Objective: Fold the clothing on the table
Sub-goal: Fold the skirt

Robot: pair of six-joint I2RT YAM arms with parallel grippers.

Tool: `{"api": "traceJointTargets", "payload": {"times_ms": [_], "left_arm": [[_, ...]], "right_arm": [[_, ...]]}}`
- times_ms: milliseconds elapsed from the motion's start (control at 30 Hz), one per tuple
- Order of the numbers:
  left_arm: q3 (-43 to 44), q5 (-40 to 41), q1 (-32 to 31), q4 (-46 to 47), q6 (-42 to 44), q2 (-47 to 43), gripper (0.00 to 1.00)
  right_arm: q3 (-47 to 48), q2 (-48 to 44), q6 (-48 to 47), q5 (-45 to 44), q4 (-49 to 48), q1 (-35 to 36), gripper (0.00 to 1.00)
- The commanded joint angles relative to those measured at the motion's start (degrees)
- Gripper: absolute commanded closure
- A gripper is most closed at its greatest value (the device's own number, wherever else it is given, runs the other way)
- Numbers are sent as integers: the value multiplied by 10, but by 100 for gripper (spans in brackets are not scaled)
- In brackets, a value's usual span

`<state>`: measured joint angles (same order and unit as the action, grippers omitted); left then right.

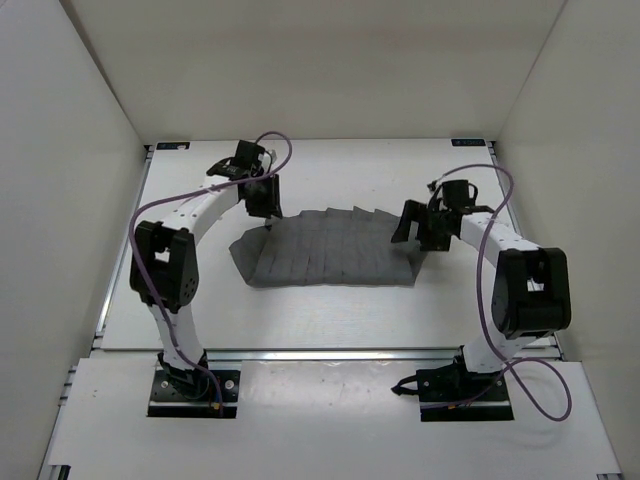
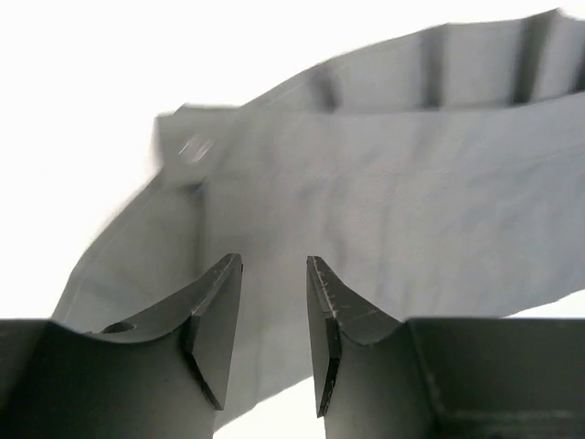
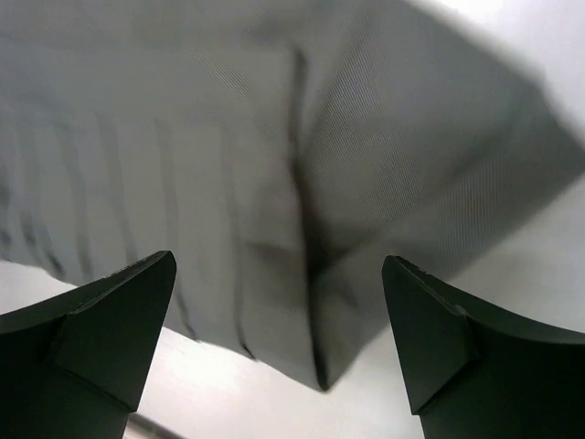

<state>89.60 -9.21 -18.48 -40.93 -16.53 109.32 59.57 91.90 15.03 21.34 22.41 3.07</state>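
The clothing (image 1: 328, 250), dark grey and pleated, lies spread flat in the middle of the white table (image 1: 330, 325). My left gripper (image 1: 263, 203) hovers over its far-left corner. In the left wrist view the clothing (image 2: 384, 201) fills the space below that gripper (image 2: 274, 267), whose jaws stand apart with nothing between them. My right gripper (image 1: 412, 226) is over the garment's right edge. In the right wrist view this gripper (image 3: 279, 267) is wide open above a folded corner of the clothing (image 3: 274, 165), holding nothing.
Plain white walls (image 1: 90, 90) close the table in on the left, back and right. A metal rail (image 1: 330, 352) runs along the near edge, ahead of the two arm bases (image 1: 190, 388). Purple cables (image 1: 285, 150) loop off both arms.
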Motion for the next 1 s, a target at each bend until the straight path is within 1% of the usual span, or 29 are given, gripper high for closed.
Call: {"api": "traceJointTargets", "payload": {"times_ms": [0,33,100,233,333,367,400,433,533,600,633,667,733,767,800,833,900,967], "left_arm": [[-58,37,9,-7,8,-45,55],[-80,35,6,-6,5,-51,56],[-115,33,9,-9,5,-59,54],[-152,34,-3,0,5,-74,55],[-178,38,-13,0,-1,-74,59],[-181,40,-19,-1,-3,-72,61],[-188,39,-26,0,-3,-74,64],[-197,45,-28,3,-6,-69,66],[-215,52,-45,3,-9,-65,70],[-224,54,-44,8,-10,-60,74],[-227,56,-50,9,-12,-57,76],[-229,54,-49,12,-11,-53,79],[-232,54,-49,12,-11,-46,82],[-233,47,-49,15,-10,-42,83],[-232,50,-51,16,-9,-37,84],[-229,46,-49,19,-7,-33,84],[-223,42,-53,20,-6,-25,86],[-210,35,-64,20,-7,-15,87]], "right_arm": [[-26,1,-3,-18,23,7,6],[-29,-1,-7,-30,24,12,6],[-30,0,-10,-35,24,17,5],[-38,7,-8,-33,24,5,6],[-45,26,-13,-32,13,3,7],[-45,34,-13,-32,10,9,8],[-45,40,-14,-30,3,8,13],[-48,49,-14,-35,-1,12,15],[-47,62,-12,-29,-6,18,24],[-46,71,-13,-32,-4,25,29],[-46,77,-11,-33,-8,22,35],[-49,80,-14,-31,-12,24,38],[-44,89,-16,-25,-14,21,53],[-44,91,-16,-25,-17,21,57],[-45,94,-16,-28,-18,22,66],[-38,102,-15,-25,-15,21,78],[-30,104,-16,-30,-17,19,89],[-5,108,-19,-33,-8,14,96]]}}
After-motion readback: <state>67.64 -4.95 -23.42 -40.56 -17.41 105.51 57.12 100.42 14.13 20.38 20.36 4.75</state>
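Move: The left hand's gripping place, a little in from the skirt's left end, lies about 11 cm back, 2 cm left and 9 cm below it; the left flap is 4 cm left of that place and 3 cm farther out, the far left corner 11 cm farther out. For the right hand, the skirt's right edge is about 2 cm back, 1 cm left and 6 cm down, with the right flap 4 cm right of that edge and 1 cm farther out. The left hand draws back some 11 cm while sinking about 9 cm and drifting slightly left to the skirt's left part, its fingertips tilting back towards the base and closing from half open on the last stretch to pinch a fold of the top layer. The right hand dips back and down, then goes on sinking onto the right edge and edges a little forward, its wide-open fingers closing to pinch the cloth beside the right flap. ##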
